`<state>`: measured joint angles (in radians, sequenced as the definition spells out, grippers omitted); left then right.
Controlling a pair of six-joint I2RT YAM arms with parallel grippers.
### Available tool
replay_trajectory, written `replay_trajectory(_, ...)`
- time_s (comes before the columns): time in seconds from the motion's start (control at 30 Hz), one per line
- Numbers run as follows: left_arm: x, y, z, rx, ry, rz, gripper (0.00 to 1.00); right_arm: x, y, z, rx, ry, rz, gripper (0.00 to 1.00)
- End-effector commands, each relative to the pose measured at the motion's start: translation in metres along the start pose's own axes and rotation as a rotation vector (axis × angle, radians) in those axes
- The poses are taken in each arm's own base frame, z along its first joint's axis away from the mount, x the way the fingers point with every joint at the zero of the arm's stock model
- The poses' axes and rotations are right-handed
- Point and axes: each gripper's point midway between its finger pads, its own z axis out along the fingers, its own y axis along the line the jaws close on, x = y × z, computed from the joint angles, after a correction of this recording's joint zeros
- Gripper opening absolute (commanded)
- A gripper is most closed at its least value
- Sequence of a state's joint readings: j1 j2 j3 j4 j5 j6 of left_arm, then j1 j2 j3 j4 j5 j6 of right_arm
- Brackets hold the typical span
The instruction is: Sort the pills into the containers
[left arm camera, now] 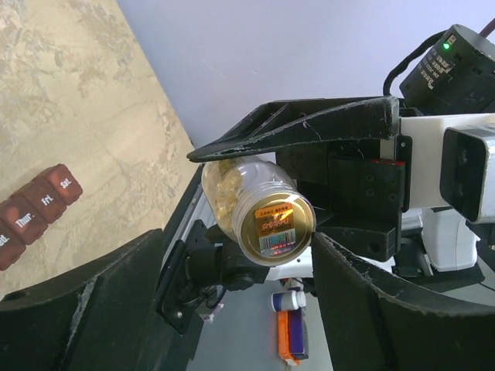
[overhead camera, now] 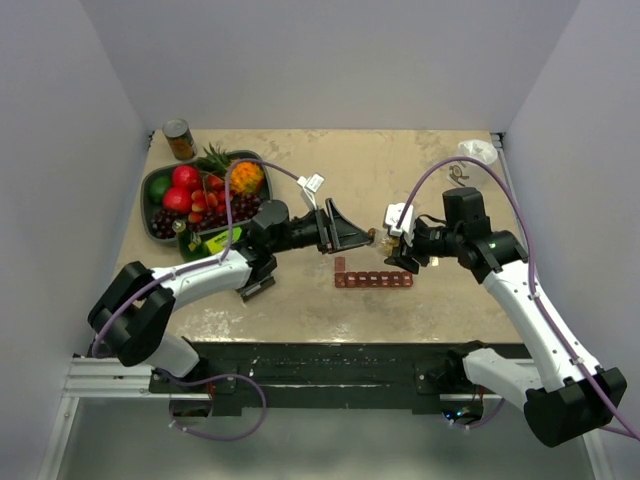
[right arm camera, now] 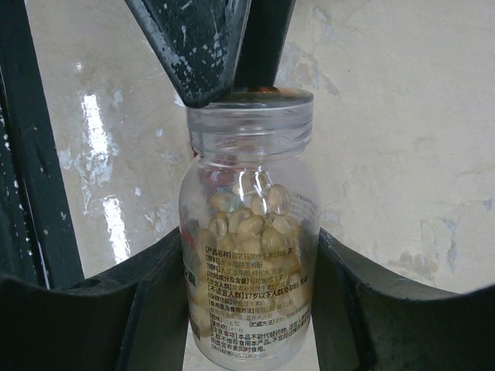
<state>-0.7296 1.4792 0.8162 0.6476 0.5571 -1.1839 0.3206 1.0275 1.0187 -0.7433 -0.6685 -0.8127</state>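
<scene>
The pills (right arm camera: 255, 224) are golden-amber and fill a clear bottle (right arm camera: 251, 255) with a gold cap (left arm camera: 274, 224). My right gripper (right arm camera: 251, 247) is shut on the bottle's body and holds it above the table, cap pointing left towards my left gripper (overhead camera: 366, 238). The left gripper (left arm camera: 240, 239) is open and its fingers (left arm camera: 356, 294) straddle the cap; one finger (right arm camera: 205, 46) touches the cap's rim. The containers (overhead camera: 373, 279), a dark red strip with day-marked lids, the leftmost one open, lie on the table just below both grippers.
A grey fruit bowl (overhead camera: 150, 190) with grapes, apples and a pineapple stands at the back left, a tin can (overhead camera: 180, 140) behind it. A white crumpled thing (overhead camera: 478, 150) lies at the back right corner. White walls close in both sides.
</scene>
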Motion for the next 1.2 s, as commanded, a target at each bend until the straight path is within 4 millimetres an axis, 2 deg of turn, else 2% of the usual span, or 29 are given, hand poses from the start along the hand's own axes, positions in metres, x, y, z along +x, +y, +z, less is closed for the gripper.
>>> replay_trajectory(0.0, -0.006, -0.035, 0.012, 0.111, 0.007, 0.050, 0.80, -0.007, -0.006, -0.001, 0.022, -0.017, -0.038, 0.00)
replay_trajectory(0.3, -0.004, -0.034, 0.016, 0.085, 0.020, 0.085, 0.79, -0.004, -0.006, 0.000, 0.027, -0.013, -0.031, 0.00)
replay_trajectory(0.4, -0.006, -0.030, 0.019, 0.059, 0.024, 0.101, 0.72, -0.004, -0.007, 0.001, 0.028, -0.014, -0.031, 0.00)
replay_trajectory(0.53, -0.005, -0.023, 0.024, 0.020, 0.042, 0.152, 0.56, -0.004, -0.007, 0.001, 0.028, -0.014, -0.026, 0.00)
replay_trajectory(0.67, -0.004, -0.015, 0.027, -0.037, 0.070, 0.200, 0.45, -0.004, -0.006, 0.002, 0.028, -0.014, -0.023, 0.00)
replay_trajectory(0.7, -0.004, -0.013, 0.027, -0.046, 0.075, 0.214, 0.37, -0.003, -0.006, 0.002, 0.028, -0.014, -0.021, 0.00)
replay_trajectory(0.77, -0.002, -0.009, 0.027, -0.068, 0.095, 0.253, 0.31, -0.004, -0.006, 0.002, 0.027, -0.016, -0.019, 0.00)
replay_trajectory(0.8, -0.001, -0.008, 0.027, -0.066, 0.103, 0.268, 0.25, -0.005, -0.005, 0.002, 0.024, -0.022, -0.011, 0.00)
replay_trajectory(0.9, 0.008, -0.007, 0.025, -0.030, 0.163, 0.346, 0.16, -0.012, -0.001, 0.003, 0.001, -0.056, 0.018, 0.00)
replay_trajectory(1.0, 0.019, -0.009, 0.024, 0.043, 0.214, 0.409, 0.13, -0.024, 0.009, 0.004, -0.053, -0.115, 0.073, 0.00)
replay_trajectory(1.17, 0.028, -0.014, 0.024, 0.126, 0.242, 0.414, 0.13, -0.044, 0.024, 0.004, -0.143, -0.206, 0.188, 0.00)
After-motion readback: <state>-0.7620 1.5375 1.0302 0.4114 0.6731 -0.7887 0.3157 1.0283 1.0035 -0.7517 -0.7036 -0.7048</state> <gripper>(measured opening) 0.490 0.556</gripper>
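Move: The lid, screwed on the jar that the right hand holds, sits some 3 cm to the right of the left hand's open fingers, level fore and aft and about 1 cm higher. The jar's body is about 7 cm to their right and roughly 2 cm lower; the brown pill box lies on the table about 5 cm back, 5 cm right and 15 cm below. From the right hand the lid is some 4 cm left and 4 cm up, neither ahead nor back. The left hand eases about 2.5 cm to the right and 1 cm up so that its open fingers straddle the jar's lid, closes them until they pinch the rim from both sides, then rolls roughly 20 degrees about its finger line, clockwise as seen from behind the hand looking at the lid. The right hand keeps its grip on the jar body, nearly still at first, then shifts about 1 cm back and tilts some 8 degrees in the opposite sense as the lid is twisted. ##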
